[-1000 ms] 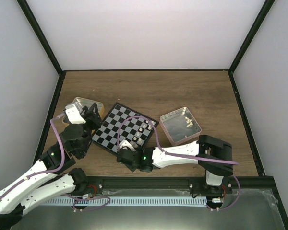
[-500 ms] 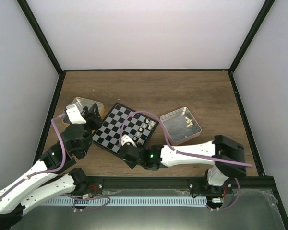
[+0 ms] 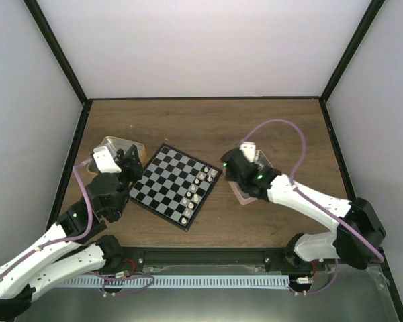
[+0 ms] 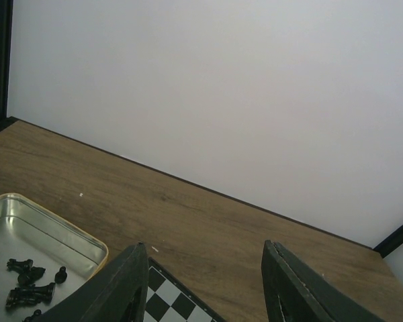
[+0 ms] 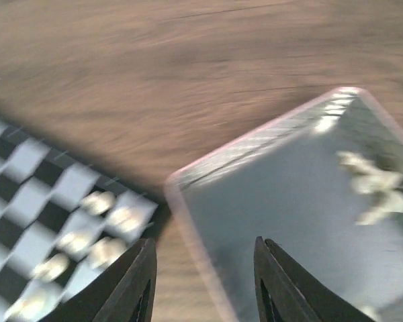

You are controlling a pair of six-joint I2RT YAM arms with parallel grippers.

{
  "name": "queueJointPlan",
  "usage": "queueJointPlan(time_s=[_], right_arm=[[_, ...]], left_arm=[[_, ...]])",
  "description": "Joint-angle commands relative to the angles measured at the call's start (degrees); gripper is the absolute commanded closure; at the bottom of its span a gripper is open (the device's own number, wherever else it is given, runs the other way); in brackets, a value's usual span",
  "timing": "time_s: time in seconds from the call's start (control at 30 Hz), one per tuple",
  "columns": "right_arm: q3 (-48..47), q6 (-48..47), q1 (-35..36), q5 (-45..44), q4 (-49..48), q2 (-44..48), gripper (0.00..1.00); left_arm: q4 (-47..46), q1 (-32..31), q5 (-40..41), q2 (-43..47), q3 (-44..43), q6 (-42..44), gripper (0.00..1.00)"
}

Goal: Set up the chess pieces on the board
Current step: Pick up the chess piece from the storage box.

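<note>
The board [image 3: 169, 182] lies left of centre, with several cream-white chess pieces [image 3: 200, 180] lined along its right edge. Those pieces show blurred in the right wrist view [image 5: 97, 228]. My right gripper [image 3: 230, 168] hangs open and holds nothing [image 5: 203, 241], over the left corner of the pink tray [image 5: 188, 208]. More white pieces [image 5: 376, 181] lie in that tray. My left gripper [image 3: 129, 161] is open and bare [image 4: 203, 245], above the board's far left corner [image 4: 164, 302]. Black pieces [image 4: 28, 285] lie in the gold tin [image 4: 87, 245] beside it.
The pink tray [image 3: 277, 176] sits right of the board, mostly under my right arm. The gold tin [image 3: 114, 143] stands at the board's far left. Black frame posts and pale walls close in the wooden table [image 3: 208, 124] on three sides.
My right gripper has opened and swung from the board's near edge over to the pink tray. A white piece now stands near the board's near corner. The left arm has stayed put.
</note>
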State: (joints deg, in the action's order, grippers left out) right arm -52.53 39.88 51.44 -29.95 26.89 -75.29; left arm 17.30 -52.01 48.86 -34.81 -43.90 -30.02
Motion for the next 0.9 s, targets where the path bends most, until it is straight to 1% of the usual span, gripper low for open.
queueJointPlan(time_s=[0.0,0.07,0.17,0.33,0.37,0.6,0.87], right_arm=[[3.17,5.38,-12.23,1.02,4.80,3.02,0.59],[4.97,3.81,-16.66,2.48,2.81,3.24,0.58],[6.49,2.20,-21.45,3.26,0.79,1.27,0.59],[7.25,0.24,-27.30,5.21,-1.98,-4.44,0.74],[7.53,-0.27,-27.72,5.13,-3.13,-5.28,0.77],[6.74,-3.30,-29.98,7.03,-8.65,-11.15,0.82],[5.27,-5.26,-30.53,8.31,-11.28,-15.86,0.81]], left_arm=[[-0.07,0.28,-0.15,-0.43,0.39,0.23,0.51],[-0.08,0.26,-0.26,-0.57,0.58,0.29,0.51],[-0.07,0.24,-0.54,-0.73,0.57,0.23,0.51],[-0.05,0.25,-0.53,-0.66,0.79,0.39,0.51],[0.01,0.26,-0.47,-0.68,0.87,0.32,0.51],[-0.16,0.25,-0.39,-1.00,0.83,0.51,0.51],[-0.15,0.25,-0.08,-1.21,1.28,0.40,0.51]])
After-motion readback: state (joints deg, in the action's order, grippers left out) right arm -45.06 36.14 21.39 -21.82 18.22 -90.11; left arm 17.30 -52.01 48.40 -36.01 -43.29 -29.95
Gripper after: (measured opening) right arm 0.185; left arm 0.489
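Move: Off to the right hand's right, in the storage box, lie the last white chess pieces, the king on top: about 15 cm right, 7 cm ahead and 14 cm below. The box's middle is roughly 10 cm right and 4 cm ahead; the white pieces already on the board stand some 11 cm left and 2 cm back. From the left hand, those loose pieces are about 46 cm right, 13 cm ahead and far below. Sweeping away from the board, the right hand swings about 15 cm right, mostly before it drops, then sinks some 12 cm into the box, easing forward as it goes, towards the pieces by the far-right wall. It turns clockwise and tips more steeply down, while the empty, half-open fingers narrow to a small gap close above the pieces; contact can't be seen. ##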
